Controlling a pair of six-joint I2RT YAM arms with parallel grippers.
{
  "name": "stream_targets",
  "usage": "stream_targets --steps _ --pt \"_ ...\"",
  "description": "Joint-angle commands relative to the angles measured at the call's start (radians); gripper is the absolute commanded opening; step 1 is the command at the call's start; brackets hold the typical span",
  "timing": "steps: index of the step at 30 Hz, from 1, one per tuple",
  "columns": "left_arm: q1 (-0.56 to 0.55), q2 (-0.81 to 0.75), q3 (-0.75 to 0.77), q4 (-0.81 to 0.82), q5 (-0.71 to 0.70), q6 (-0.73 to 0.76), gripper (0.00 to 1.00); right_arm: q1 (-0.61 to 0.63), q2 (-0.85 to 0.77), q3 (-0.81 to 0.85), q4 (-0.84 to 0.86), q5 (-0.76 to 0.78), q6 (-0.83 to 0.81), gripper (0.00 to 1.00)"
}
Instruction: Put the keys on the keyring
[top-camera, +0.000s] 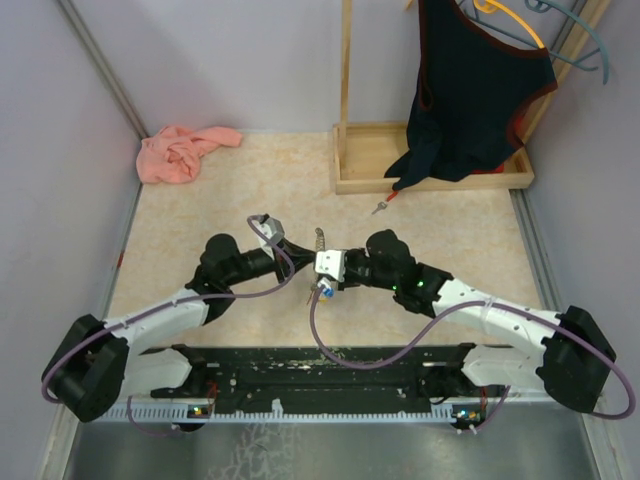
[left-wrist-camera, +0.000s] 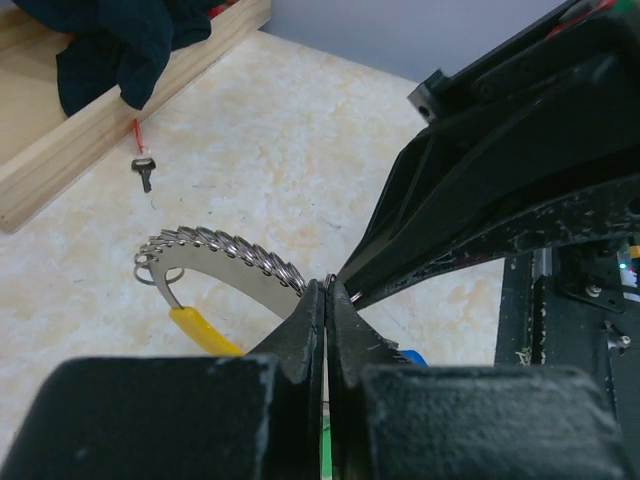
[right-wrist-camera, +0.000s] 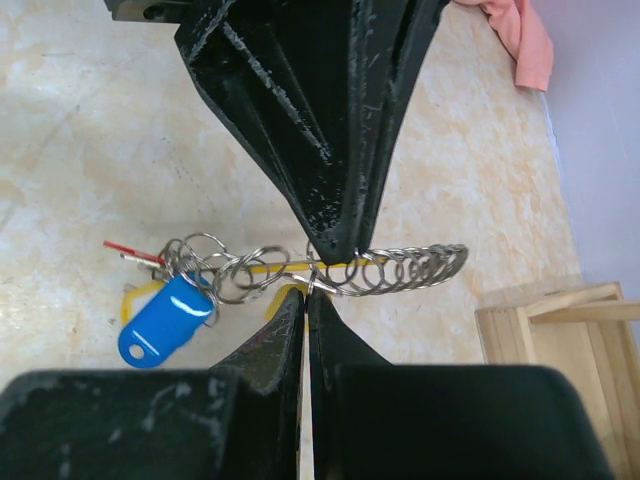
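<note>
The keyring (top-camera: 320, 241) hangs between both grippers over the middle of the table. It is a curved grey metal bar carrying a row of silvery split rings (left-wrist-camera: 222, 254) (right-wrist-camera: 402, 268). A blue tag (right-wrist-camera: 165, 318), a yellow tag (left-wrist-camera: 200, 330) and a red bit (right-wrist-camera: 130, 250) dangle from it. My left gripper (left-wrist-camera: 328, 291) is shut on a ring at the bar's end. My right gripper (right-wrist-camera: 306, 293) is shut on a small ring beside it, tip to tip with the left. One key (top-camera: 381, 206) (left-wrist-camera: 144, 173) with a red piece lies alone on the table by the wooden base.
A wooden rack base (top-camera: 432, 178) stands at the back right, with a dark garment (top-camera: 470, 100) on an orange hanger (top-camera: 512, 22) draped into it. A pink cloth (top-camera: 183, 151) lies at the back left. Walls close in both sides.
</note>
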Motion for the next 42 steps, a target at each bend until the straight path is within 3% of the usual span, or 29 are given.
stream_targets --steps 1,14,18,22,26,35,42 --pt "0.005 -0.057 0.046 0.152 0.015 -0.072 0.00 0.009 -0.017 0.027 -0.059 -0.089 0.051 0.00" --pt "0.005 -0.093 0.015 0.193 0.019 -0.103 0.00 0.008 -0.034 0.054 -0.039 -0.129 0.057 0.00" --pt "0.005 -0.141 -0.014 0.128 -0.024 -0.052 0.00 0.009 -0.043 0.055 -0.051 -0.095 0.051 0.00" --pt "0.004 -0.195 -0.037 0.030 -0.057 0.001 0.27 0.008 -0.044 0.072 -0.076 -0.084 0.040 0.00" --pt "0.005 -0.235 -0.049 -0.042 -0.067 0.041 0.37 0.009 -0.032 0.100 -0.103 -0.087 0.015 0.00" --pt "0.005 -0.256 0.009 -0.280 0.007 0.190 0.45 0.008 -0.010 0.173 -0.203 -0.088 -0.059 0.00" --pt "0.002 -0.209 0.050 -0.362 0.102 0.299 0.50 0.008 -0.010 0.206 -0.256 -0.092 -0.089 0.00"
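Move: Both closed grippers meet at a small loop on the coiled edge of the keyring, with the right tips about 1 cm back from the left tips. The keyring's middle is about 1 cm behind, 1 cm right of and 3 cm below the left tips. From the right tips it is roughly level fore and aft, 1 cm right and 3 cm below; the yellow key hangs about 1 cm back, 1 cm right and 2 cm under them, the blue tag about 6 cm back, 2 cm right and 5 cm lower. Raise the left gripper about 3 cm, easing slightly back, with the shut right gripper keeping its pinch on the loop and rising less. Then open the left fingers to half, letting go, and draw them about 2 cm left, climbing a little more before sinking some 5 cm. Meanwhile, dip the right gripper about 2.5 cm, then lift it partway again. ##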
